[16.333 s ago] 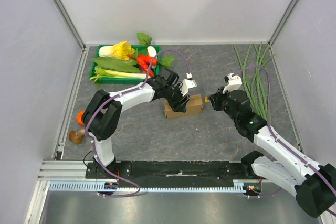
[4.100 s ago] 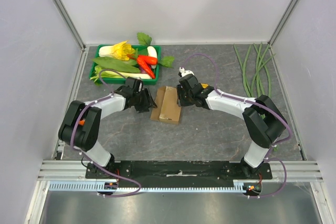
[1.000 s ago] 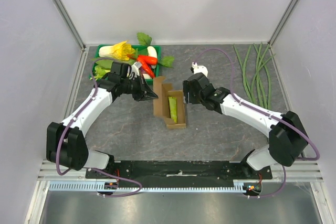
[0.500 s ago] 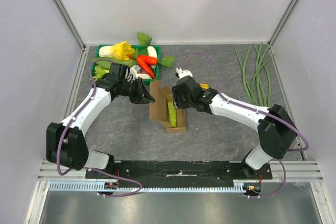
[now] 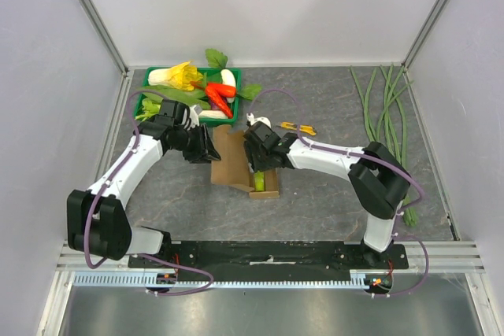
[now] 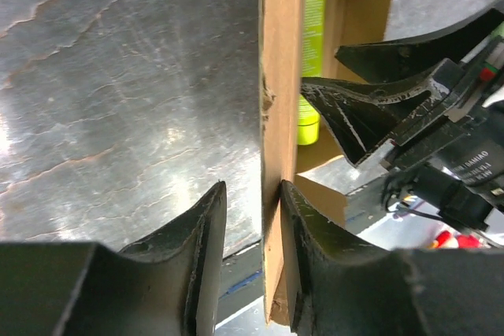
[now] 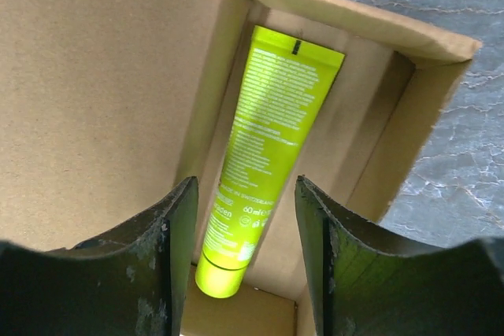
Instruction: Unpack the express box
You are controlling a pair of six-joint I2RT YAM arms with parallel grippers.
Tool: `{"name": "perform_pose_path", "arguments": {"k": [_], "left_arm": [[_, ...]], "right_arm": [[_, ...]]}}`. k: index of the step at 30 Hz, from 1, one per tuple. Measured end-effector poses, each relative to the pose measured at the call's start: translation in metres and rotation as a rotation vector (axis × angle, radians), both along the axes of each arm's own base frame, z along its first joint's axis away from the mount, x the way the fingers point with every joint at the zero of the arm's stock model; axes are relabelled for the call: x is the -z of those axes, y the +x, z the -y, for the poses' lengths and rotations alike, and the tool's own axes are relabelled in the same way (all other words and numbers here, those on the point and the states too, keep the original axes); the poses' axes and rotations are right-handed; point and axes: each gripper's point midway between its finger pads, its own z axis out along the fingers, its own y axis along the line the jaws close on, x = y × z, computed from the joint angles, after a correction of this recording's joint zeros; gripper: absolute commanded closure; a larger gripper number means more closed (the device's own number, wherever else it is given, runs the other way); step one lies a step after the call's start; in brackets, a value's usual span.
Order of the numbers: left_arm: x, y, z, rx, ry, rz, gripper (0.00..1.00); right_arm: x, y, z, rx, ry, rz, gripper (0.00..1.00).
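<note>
The express box (image 5: 230, 164) lies open in the middle of the table, its brown lid flap spread to the left. A lime-green tube (image 5: 258, 182) lies lengthwise inside it (image 7: 272, 135). My right gripper (image 5: 257, 164) reaches down into the box; in the right wrist view it (image 7: 246, 186) is open, its fingers on either side of the tube's cap end without touching it. My left gripper (image 6: 252, 194) is open around the upright flap edge (image 6: 277, 116). One finger rests on the cardboard and the other stands apart. From above, the left gripper (image 5: 208, 150) sits at the box's left side.
A green tray (image 5: 186, 122) of vegetables stands behind the left arm, close to the box. Long green beans (image 5: 386, 112) lie at the back right. A small yellow-orange item (image 5: 298, 127) lies behind the right arm. Grey walls close in the table.
My left gripper has opened from a shut grip on the flap. The right gripper has moved left and down into the box, over the tube. The box's lid flap has swung left.
</note>
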Motion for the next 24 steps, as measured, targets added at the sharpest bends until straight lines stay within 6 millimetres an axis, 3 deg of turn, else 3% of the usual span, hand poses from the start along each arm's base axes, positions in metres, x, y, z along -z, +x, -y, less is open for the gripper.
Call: {"name": "perform_pose_path", "arguments": {"k": [6, 16, 24], "left_arm": [[0.012, -0.005, -0.012, -0.008, 0.069, -0.006, 0.59], [0.017, -0.008, -0.016, 0.002, 0.093, -0.005, 0.59], [0.014, -0.008, -0.016, 0.01, 0.093, 0.01, 0.58]], "right_arm": [[0.007, -0.005, -0.01, -0.012, -0.06, -0.003, 0.42], [0.03, -0.012, 0.001, 0.033, -0.208, -0.008, 0.5], [0.032, -0.009, -0.004, 0.055, -0.273, 0.045, 0.67]]}}
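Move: Under my open right hand the green tube lies in the box, its middle about 4 cm below, 2 cm ahead and 1 cm to the left, cap end towards my base. The box's right wall is 4 cm to the right, the cutter 13 cm ahead and 11 cm to the right. From my left hand, the lid's middle is 4 cm to the right and 6 cm lower, and the tube some 11 cm right, 1 cm ahead, 12 cm below. I sink my right hand about 3 cm into the open box, easing back 1 cm and rolling some 15 degrees so its left side dips, then close the fingers on both sides of the tube near its cap end. My left hand, still half open with a finger against the lid's inner face, goes on drawing it outwards, about 1.5 cm left and down. ##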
